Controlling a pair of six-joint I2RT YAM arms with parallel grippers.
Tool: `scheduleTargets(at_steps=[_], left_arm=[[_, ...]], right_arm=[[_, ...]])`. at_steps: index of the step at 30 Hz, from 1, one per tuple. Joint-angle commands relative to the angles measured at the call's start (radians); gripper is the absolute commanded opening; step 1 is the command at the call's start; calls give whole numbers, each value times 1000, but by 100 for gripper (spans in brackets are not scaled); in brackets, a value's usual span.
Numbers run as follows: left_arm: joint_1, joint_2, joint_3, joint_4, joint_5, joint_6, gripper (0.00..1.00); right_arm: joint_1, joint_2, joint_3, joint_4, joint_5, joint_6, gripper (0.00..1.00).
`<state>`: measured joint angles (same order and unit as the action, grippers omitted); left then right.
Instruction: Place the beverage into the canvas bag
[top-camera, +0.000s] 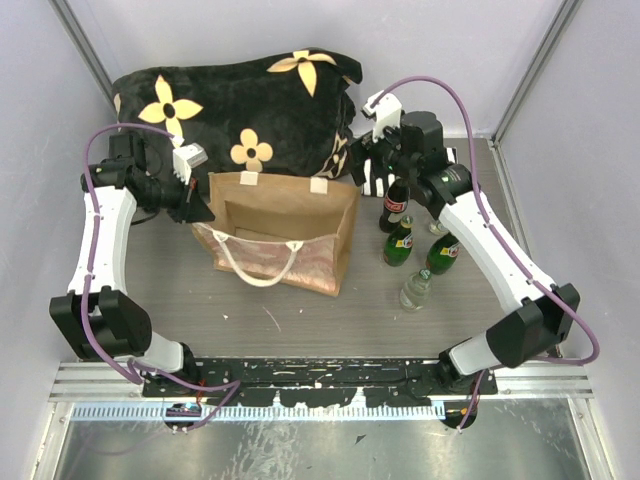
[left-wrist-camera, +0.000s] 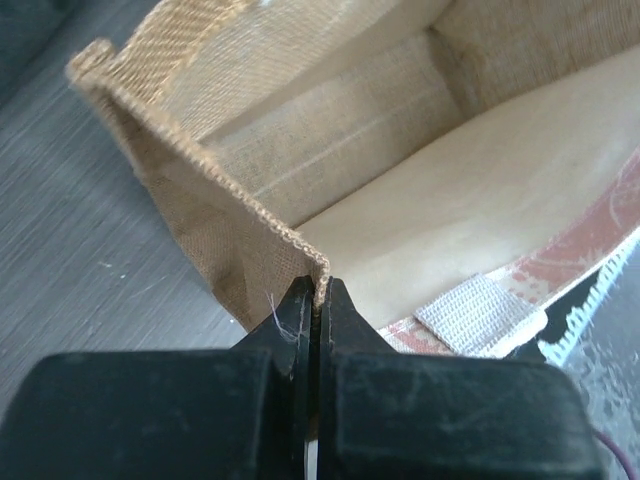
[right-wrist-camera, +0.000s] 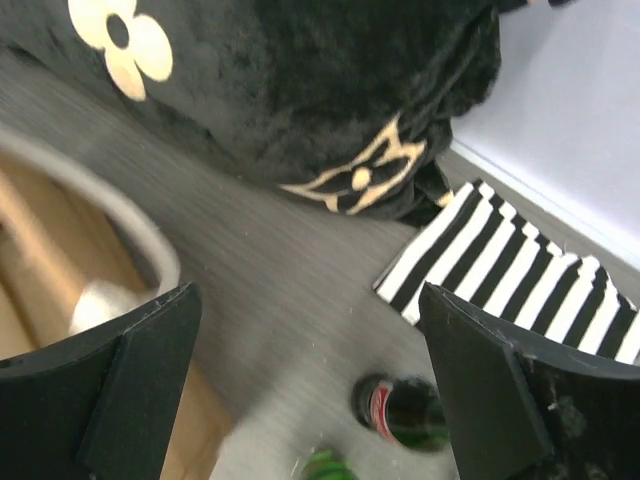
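Note:
The canvas bag (top-camera: 283, 238) stands open at the table's middle, its cream handle draped over the near side. My left gripper (top-camera: 197, 207) is shut on the bag's left rim (left-wrist-camera: 318, 285), holding that edge up; the bag's inside (left-wrist-camera: 420, 200) holds nothing. Several beverage bottles stand right of the bag: a dark one with a red label (top-camera: 397, 206), two green ones (top-camera: 399, 243) (top-camera: 443, 254) and two clear ones (top-camera: 415, 290). My right gripper (top-camera: 393, 165) hangs open above the dark bottle (right-wrist-camera: 402, 411), apart from it and holding nothing (right-wrist-camera: 308, 297).
A black flowered blanket (top-camera: 240, 95) (right-wrist-camera: 300, 90) lies behind the bag. A black-and-white striped cloth (right-wrist-camera: 520, 272) lies behind the bottles. A green bottle top (right-wrist-camera: 325, 466) shows near the dark bottle. Pale walls close in the left, back and right sides.

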<state>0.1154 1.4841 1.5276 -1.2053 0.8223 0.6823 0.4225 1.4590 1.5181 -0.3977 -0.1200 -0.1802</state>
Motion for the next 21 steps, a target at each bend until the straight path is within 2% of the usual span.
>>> scheduleTargets(at_steps=[1,5,12,21], left_arm=[[-6,-2,52,-188,129,233,0],[-13,-1,46,-170,106,289,0],[-35,67,100,-101,73,310,0],[-78,195,242,-58,45,276,0]], right_arm=[[16,72,106,106,-101,-36,95],[59,139,172,108,-202,-36,95],[156,193,265,-2,-309,-27,93],[254,147,215,-71,-346,40,92]])
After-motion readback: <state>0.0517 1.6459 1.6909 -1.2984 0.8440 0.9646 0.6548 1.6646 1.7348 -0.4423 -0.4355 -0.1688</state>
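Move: About 16 cm to the right hand's left and 12 cm back is the canvas bag's middle, some 15 cm below it; the coke bottle stands about 11 cm to this hand's right and 5 cm back, with the front green bottle 11 cm nearer the base. The left hand already pinches the bag's rim at its left end, with the bag's middle about 13 cm to its right, 2 cm back and 10 cm below. Sweeping about 15 cm left with its fingers still wide open, the right hand first edges 2 cm forward, then draws back some 8 cm towards the bag's far rim and handle patch, turning about 30 degrees counter-clockwise. The left hand keeps its pinch on the rim, slips 2 cm back, then pushes almost 5 cm forward while turning about 15 degrees clockwise. ##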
